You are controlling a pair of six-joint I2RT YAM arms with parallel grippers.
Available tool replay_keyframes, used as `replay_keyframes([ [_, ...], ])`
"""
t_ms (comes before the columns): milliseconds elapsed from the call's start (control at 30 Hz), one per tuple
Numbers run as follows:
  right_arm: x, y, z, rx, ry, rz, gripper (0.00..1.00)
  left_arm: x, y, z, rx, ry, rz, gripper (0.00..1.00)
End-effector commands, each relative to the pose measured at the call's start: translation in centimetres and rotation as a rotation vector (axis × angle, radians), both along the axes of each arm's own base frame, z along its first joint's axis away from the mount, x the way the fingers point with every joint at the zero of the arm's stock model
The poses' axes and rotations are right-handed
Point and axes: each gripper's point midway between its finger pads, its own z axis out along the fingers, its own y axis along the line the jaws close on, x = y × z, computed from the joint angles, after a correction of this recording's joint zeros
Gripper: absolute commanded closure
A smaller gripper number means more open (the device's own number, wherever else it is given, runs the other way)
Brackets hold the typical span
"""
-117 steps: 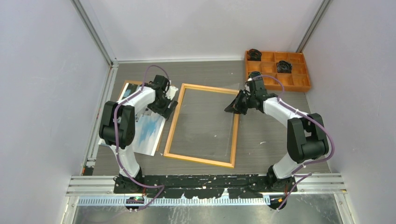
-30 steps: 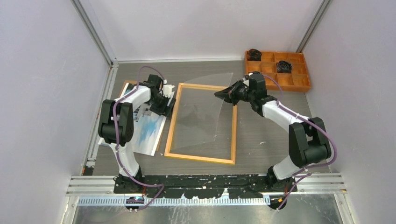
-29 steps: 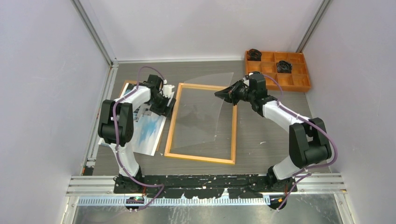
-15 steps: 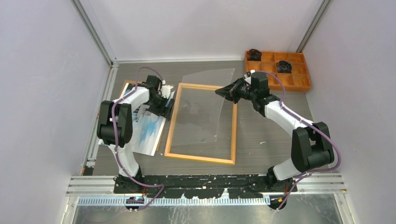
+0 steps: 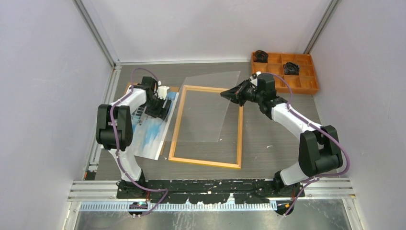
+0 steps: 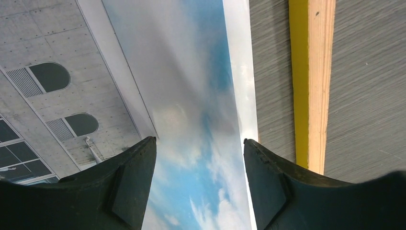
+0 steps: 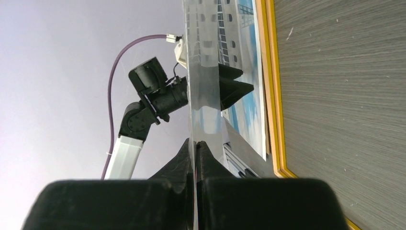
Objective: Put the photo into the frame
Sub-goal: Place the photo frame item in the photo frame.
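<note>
The photo (image 5: 148, 136) lies face up at the left of the table, showing a white building and blue sky (image 6: 182, 96). My left gripper (image 5: 160, 109) hovers over its far part, jaws open (image 6: 199, 141) with only the print between the fingers. The frame (image 5: 174, 129) lies flat in the middle, its yellow-edged rail (image 6: 309, 72) just right of the photo. My right gripper (image 5: 224, 95) is shut (image 7: 195, 142) on the edge of a clear sheet (image 5: 206, 110), which is raised and curved over the frame (image 7: 273, 96).
A brown board (image 5: 128, 86) peeks out under the photo's far corner. An orange compartment tray (image 5: 285, 84) with black items stands at the back right. Walls close in left, right and behind. The left arm (image 7: 153, 96) shows through the sheet.
The left gripper has moved slightly left, away from the frame's edge and further over the photo. The right gripper has lifted the clear sheet up and back from the frame.
</note>
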Motion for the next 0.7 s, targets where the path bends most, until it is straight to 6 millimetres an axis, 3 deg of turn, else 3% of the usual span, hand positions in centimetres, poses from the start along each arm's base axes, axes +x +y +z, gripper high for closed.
replay_keyframes([
  [0, -0.8, -0.2, 1.0, 0.025, -0.048, 0.023, 0.99, 0.7, -0.2, 2.3, -0.010, -0.059, -0.015, 0.32],
  [333, -1.7, -2.1, -5.5, -0.111, 0.020, 0.059, 0.99, 0.5, 0.2, 1.7, 0.012, -0.055, -0.014, 0.32],
  [667, -0.9, -2.4, -8.0, -0.186, 0.030, 0.082, 0.99, -0.2, -1.0, 1.2, 0.023, -0.046, -0.051, 0.32],
])
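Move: The right hand holds the clear sheet by its right-hand side. The yellow-edged frame's middle is about 21 cm below this hand, some 6 cm to its left and 4 cm back; the frame's right rail is roughly 10 cm to the hand's right and level ahead, while the photo's middle lies about 39 cm left and 2 cm back. From the idle left hand, the frame's middle is some 22 cm to the right, 4 cm back and 3 cm lower. The right hand, its fingers still shut on the clear sheet, lowers it steadily about 8.5 cm towards the frame, easing some 2 cm to the right on the way towards the frame's right rail. Its left-pointing fingers dip roughly 10 degrees further, so the sheet's far side goes down towards the left rail while the hand stays well above the table. ##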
